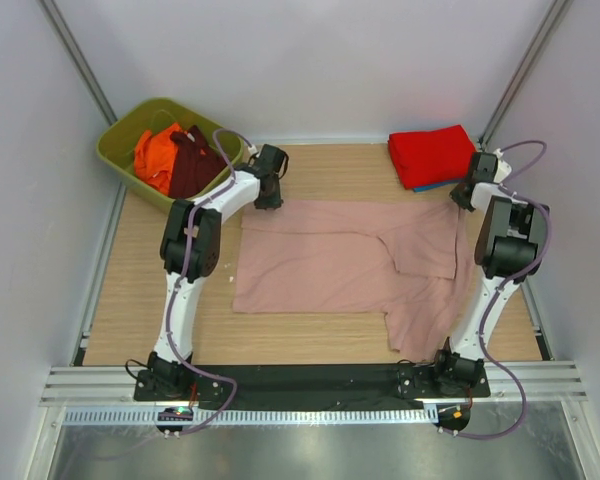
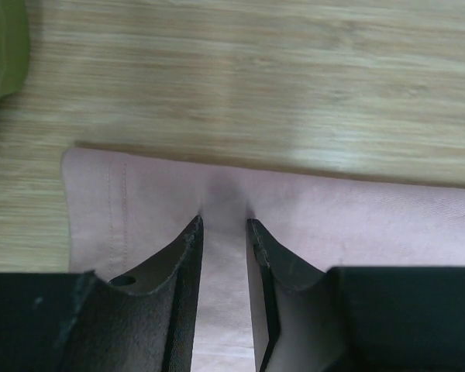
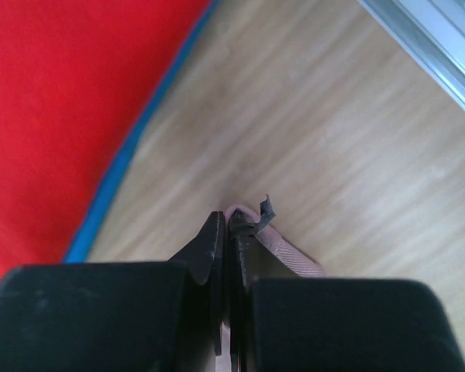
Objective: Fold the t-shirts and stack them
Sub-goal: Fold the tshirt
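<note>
A dusty-pink t-shirt [image 1: 320,260] lies spread across the wooden table, one part folded over near the right arm. My left gripper [image 1: 269,203] sits at the shirt's far left corner. In the left wrist view its jaws [image 2: 224,223] stand apart, with the pink cloth [image 2: 356,225] lying flat between and under the fingertips. My right gripper [image 1: 460,203] is at the shirt's far right corner. In the right wrist view it [image 3: 227,221] is shut on a pinched edge of pink cloth [image 3: 291,248]. A folded red t-shirt [image 1: 432,155] rests on a blue one [image 1: 435,186] at the far right.
A green bin [image 1: 120,150] at the far left holds an orange t-shirt [image 1: 155,155] and a maroon one [image 1: 192,165]. The red stack [image 3: 54,101] with its blue edge [image 3: 116,174] lies just left of the right gripper. A metal rail [image 3: 434,46] runs along the right side.
</note>
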Action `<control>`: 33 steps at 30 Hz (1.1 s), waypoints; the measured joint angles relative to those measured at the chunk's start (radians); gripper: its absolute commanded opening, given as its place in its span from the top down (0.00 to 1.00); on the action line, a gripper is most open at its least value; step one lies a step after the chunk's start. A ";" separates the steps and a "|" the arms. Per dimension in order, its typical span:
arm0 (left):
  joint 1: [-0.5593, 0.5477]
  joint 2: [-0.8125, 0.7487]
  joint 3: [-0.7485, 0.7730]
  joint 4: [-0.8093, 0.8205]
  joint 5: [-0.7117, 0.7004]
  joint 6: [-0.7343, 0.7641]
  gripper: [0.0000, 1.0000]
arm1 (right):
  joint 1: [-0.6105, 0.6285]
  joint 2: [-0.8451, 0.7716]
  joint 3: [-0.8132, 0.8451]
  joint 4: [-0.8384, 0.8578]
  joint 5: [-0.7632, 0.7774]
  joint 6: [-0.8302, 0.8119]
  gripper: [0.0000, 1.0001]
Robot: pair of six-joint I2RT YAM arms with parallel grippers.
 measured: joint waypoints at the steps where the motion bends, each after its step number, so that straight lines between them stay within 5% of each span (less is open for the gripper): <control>1: 0.003 0.003 0.005 0.000 -0.004 0.000 0.69 | 0.000 0.016 0.023 0.000 -0.001 0.000 0.98; 7: 0.005 0.018 0.027 -0.003 -0.006 0.002 0.66 | 0.005 0.108 0.200 -0.110 0.016 0.002 0.66; 13: 0.003 -0.012 -0.002 -0.013 -0.005 0.003 0.50 | 0.008 0.093 0.253 -0.308 0.101 -0.026 0.31; 27: -0.111 -0.397 -0.241 -0.060 -0.016 -0.018 0.44 | 0.041 -0.365 0.084 -0.629 0.230 -0.067 0.14; 33: -0.123 -0.617 -0.454 -0.058 0.028 -0.076 0.48 | 0.048 -0.418 0.025 -0.673 0.193 -0.079 0.14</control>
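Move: The right hand's shut fingers still grip the pink t-shirt's far right corner. The near right sleeve, now spread loose, lies some 38 cm back and 17 cm left of them, and the red stack about 15 cm ahead and 5 cm left. The left hand's part-open fingers are low over the shirt's far left end. The near left corner is roughly 31 cm back and 6 cm left of them, and the green bin about 13 cm ahead and 28 cm left. The right fingers let go of the t-shirt's far right corner, opening wide as a last 3 cm forward stroke turns back. That hand then draws about 15 cm back over the shirt and up, its fingers tipping steeper. The left hand pauses at the far left end, opens wider and likewise retreats some 13 cm back and 12 cm up, towards the near edge. ##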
